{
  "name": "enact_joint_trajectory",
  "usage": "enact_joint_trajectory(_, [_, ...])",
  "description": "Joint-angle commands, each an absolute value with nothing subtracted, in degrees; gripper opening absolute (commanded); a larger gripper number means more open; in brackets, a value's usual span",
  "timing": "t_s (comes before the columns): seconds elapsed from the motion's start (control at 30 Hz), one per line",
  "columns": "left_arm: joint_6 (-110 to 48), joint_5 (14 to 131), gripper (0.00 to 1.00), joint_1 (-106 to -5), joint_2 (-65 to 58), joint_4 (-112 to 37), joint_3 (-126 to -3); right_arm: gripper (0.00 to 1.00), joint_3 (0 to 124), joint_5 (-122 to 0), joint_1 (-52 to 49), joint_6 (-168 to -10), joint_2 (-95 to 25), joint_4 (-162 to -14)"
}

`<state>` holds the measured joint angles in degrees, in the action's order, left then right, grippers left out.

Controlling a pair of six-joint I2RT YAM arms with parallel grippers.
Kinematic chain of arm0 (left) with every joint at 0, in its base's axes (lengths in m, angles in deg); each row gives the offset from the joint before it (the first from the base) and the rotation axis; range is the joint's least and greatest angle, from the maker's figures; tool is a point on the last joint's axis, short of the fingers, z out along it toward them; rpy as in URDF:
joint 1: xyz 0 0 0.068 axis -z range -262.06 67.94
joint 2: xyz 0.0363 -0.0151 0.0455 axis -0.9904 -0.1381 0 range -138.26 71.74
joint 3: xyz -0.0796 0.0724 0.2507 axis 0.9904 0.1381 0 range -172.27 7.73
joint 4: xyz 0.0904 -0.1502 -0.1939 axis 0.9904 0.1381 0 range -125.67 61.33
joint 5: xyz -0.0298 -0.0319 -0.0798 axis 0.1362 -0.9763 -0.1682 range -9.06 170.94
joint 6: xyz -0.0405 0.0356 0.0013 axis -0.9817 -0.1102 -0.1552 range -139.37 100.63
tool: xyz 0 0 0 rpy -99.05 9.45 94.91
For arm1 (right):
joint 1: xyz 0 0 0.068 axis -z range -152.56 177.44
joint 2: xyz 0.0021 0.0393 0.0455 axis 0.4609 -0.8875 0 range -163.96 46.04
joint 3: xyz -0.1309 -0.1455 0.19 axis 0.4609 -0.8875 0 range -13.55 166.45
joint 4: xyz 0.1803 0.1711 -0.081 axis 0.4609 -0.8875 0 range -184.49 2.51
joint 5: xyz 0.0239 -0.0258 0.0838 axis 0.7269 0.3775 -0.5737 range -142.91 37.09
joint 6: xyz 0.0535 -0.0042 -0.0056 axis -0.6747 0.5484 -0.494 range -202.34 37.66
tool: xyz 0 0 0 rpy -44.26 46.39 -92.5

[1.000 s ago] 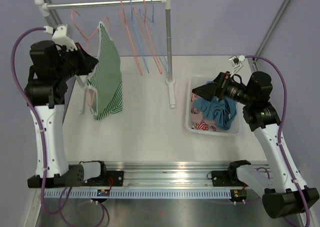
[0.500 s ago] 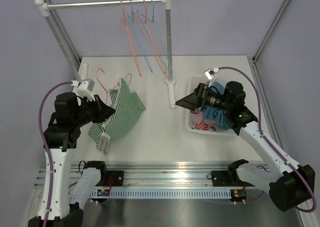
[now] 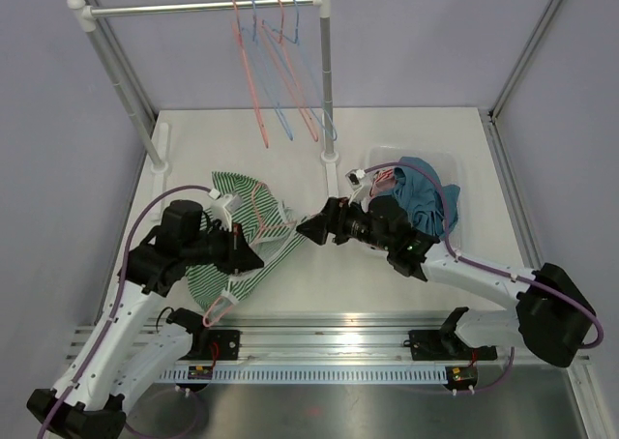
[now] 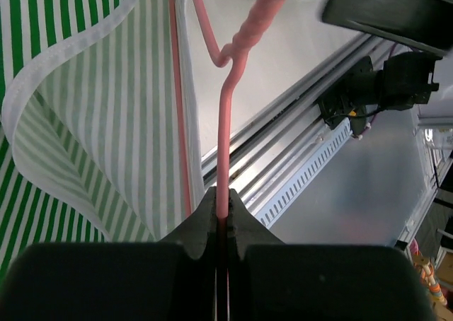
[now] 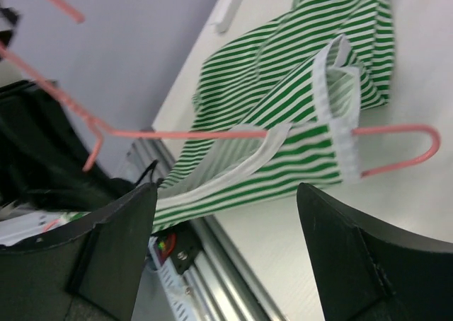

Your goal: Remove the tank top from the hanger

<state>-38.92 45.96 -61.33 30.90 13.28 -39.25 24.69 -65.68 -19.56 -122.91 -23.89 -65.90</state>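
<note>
The green-and-white striped tank top [image 3: 232, 228] lies on the table, still threaded on a pink hanger [image 3: 253, 213]. My left gripper [image 3: 253, 257] is shut on the hanger's wire [image 4: 224, 172], which runs up from the jaws to the twisted neck. The top's white-edged strap [image 4: 85, 102] hangs beside it. My right gripper [image 3: 308, 228] is open and empty, just right of the top, pointing at it. In the right wrist view the top [image 5: 283, 116] and the hanger's end [image 5: 403, 151] lie ahead of the wide-apart fingers.
A clothes rail [image 3: 203, 8] at the back carries several pink and blue hangers [image 3: 280, 62]. A clear bin [image 3: 447, 207] of clothes stands at the right, behind my right arm. The metal rail [image 3: 319, 340] runs along the near table edge.
My left arm has brought the hanger and top down from the rail onto the table and toward the middle. My right arm has swung left from the bin to the top.
</note>
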Motion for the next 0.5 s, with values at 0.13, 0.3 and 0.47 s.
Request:
enact_joint_trajectory(0.13, [-41.3, 44.8, 0.0, -58.6, 31.8, 6.6, -39.0, 0.82, 29.6, -51.5, -21.7, -116.7, -30.2, -66.0])
enact_joint_trajectory(0.3, [-42.0, 43.8, 0.0, -58.5, 31.0, 5.5, -40.3, 0.7, 29.4, -50.8, -21.8, -115.3, -32.5, -65.9])
enact_joint_trajectory(0.47, [-41.9, 42.3, 0.0, -58.2, 31.1, 5.1, -41.2, 0.6, 29.6, -49.7, -21.8, -113.6, -33.9, -65.5])
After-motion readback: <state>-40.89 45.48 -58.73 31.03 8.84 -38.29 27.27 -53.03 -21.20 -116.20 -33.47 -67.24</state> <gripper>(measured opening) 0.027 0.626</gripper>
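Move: The near strap of the tank top, looped over the hanger's free shoulder, lies about 6 cm ahead of my right hand, 3 cm to its left and 8 cm below. From that hand the hanger's neck is some 8 cm left and 3 cm ahead, about 4 cm down; the hanger's shoulder end is roughly 8 cm straight ahead, 10 cm below. From my left hand the strap is about 11 cm ahead, 6 cm right and 7 cm down. I lower my right hand about 5 cm onto the shoulder strap while reaching some 4 cm forward, slowing as I get there. The fingertips tip down by roughly 10 degrees, turn a little clockwise and begin to close around the strap, still well apart. My left hand keeps its pinch on the hanger beside the neck, holding it nearly still. ##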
